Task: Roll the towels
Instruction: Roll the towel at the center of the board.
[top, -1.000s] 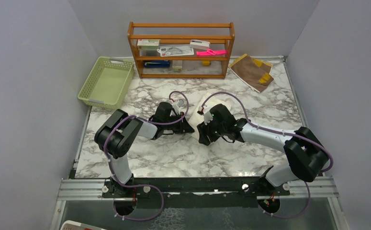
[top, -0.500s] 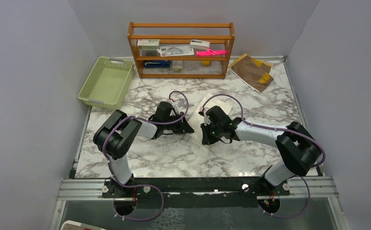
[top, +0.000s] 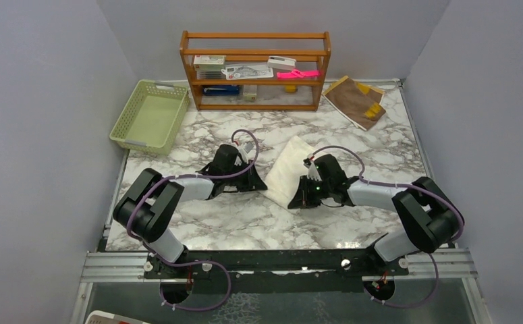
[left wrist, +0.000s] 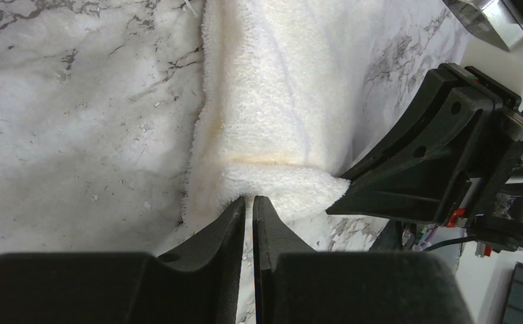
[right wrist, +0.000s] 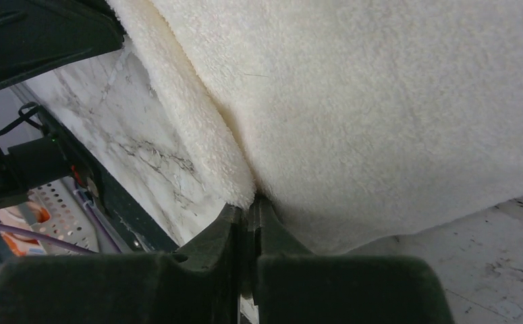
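The cream-white towel (top: 289, 169) lies folded in the middle of the marble table (top: 245, 216), between my two grippers. Its fluffy near corner (left wrist: 279, 192) shows a doubled layer. My left gripper (left wrist: 248, 200) rests at that corner's edge, its jaws parted by a thin slit with nothing in the slit. My right gripper (right wrist: 253, 200) is shut, and the towel's lower edge (right wrist: 211, 155) runs into its tips. From above, the left gripper (top: 261, 185) sits at the towel's left side and the right gripper (top: 300, 200) at its near end. The brown towel with yellow trim (top: 354, 100) lies flat at the back right.
A wooden shelf (top: 255, 67) with small items stands against the back wall. A green basket (top: 149, 115) sits at the back left. Grey walls close in on both sides, and the arms' rail (top: 272, 260) runs along the near edge.
My right gripper moved to the towel's near end and shut on its edge. My left gripper drew back to the left edge and its jaws parted slightly. The towel now shows uncovered.
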`<state>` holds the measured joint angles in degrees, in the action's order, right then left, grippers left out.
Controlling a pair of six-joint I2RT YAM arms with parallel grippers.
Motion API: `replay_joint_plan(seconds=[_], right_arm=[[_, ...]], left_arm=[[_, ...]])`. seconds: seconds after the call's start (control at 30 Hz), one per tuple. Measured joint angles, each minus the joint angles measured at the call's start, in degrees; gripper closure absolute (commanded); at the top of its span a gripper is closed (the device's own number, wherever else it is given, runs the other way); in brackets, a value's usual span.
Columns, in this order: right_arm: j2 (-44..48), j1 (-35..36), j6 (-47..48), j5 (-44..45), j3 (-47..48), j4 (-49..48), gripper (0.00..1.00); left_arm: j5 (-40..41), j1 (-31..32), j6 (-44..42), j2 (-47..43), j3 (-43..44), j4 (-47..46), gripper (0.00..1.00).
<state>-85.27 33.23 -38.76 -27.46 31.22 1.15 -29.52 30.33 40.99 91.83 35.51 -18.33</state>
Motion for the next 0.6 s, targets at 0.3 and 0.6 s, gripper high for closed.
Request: replay_joint_plan(seconds=[0.3, 0.6], right_arm=[[-1.16, -0.24, -0.55, -3.28, -0.04, -0.26, 0.71], [7.67, 6.97, 13.35, 12.02, 10.82, 12.15, 0.39]], left_arm=[[-1.2, 0.0, 0.37, 5.03, -0.28, -3.69, 0.89], [-2.29, 0.07, 0.63, 8.15, 0.85, -8.15, 0.89]])
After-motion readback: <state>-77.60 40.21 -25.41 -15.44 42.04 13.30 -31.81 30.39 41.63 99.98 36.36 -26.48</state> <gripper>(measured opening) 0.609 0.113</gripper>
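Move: At the towel's near edge, the right fingers already pinch the right end of the rolled edge. Its middle lies about 3 cm ahead and 4 cm left of them, roughly at their height. The unrolled part is centred some 12 cm ahead, straight out and about 1 cm lower. From the left hand, hovering at the roll's other end, the rolled edge's middle is about 3 cm back, 4 cm right and 3 cm down. Letting go is the right hand's part: still pinching the roll's end, it first eases barely 1 cm back and left, then opens past half and climbs about 6 cm, going some 3 cm forward and a little left, its wrist turning about 20 degrees. Meanwhile the left hand, fingers nearly shut, sinks 2 cm onto its end of the roll and shifts a centimetre right and forward. ##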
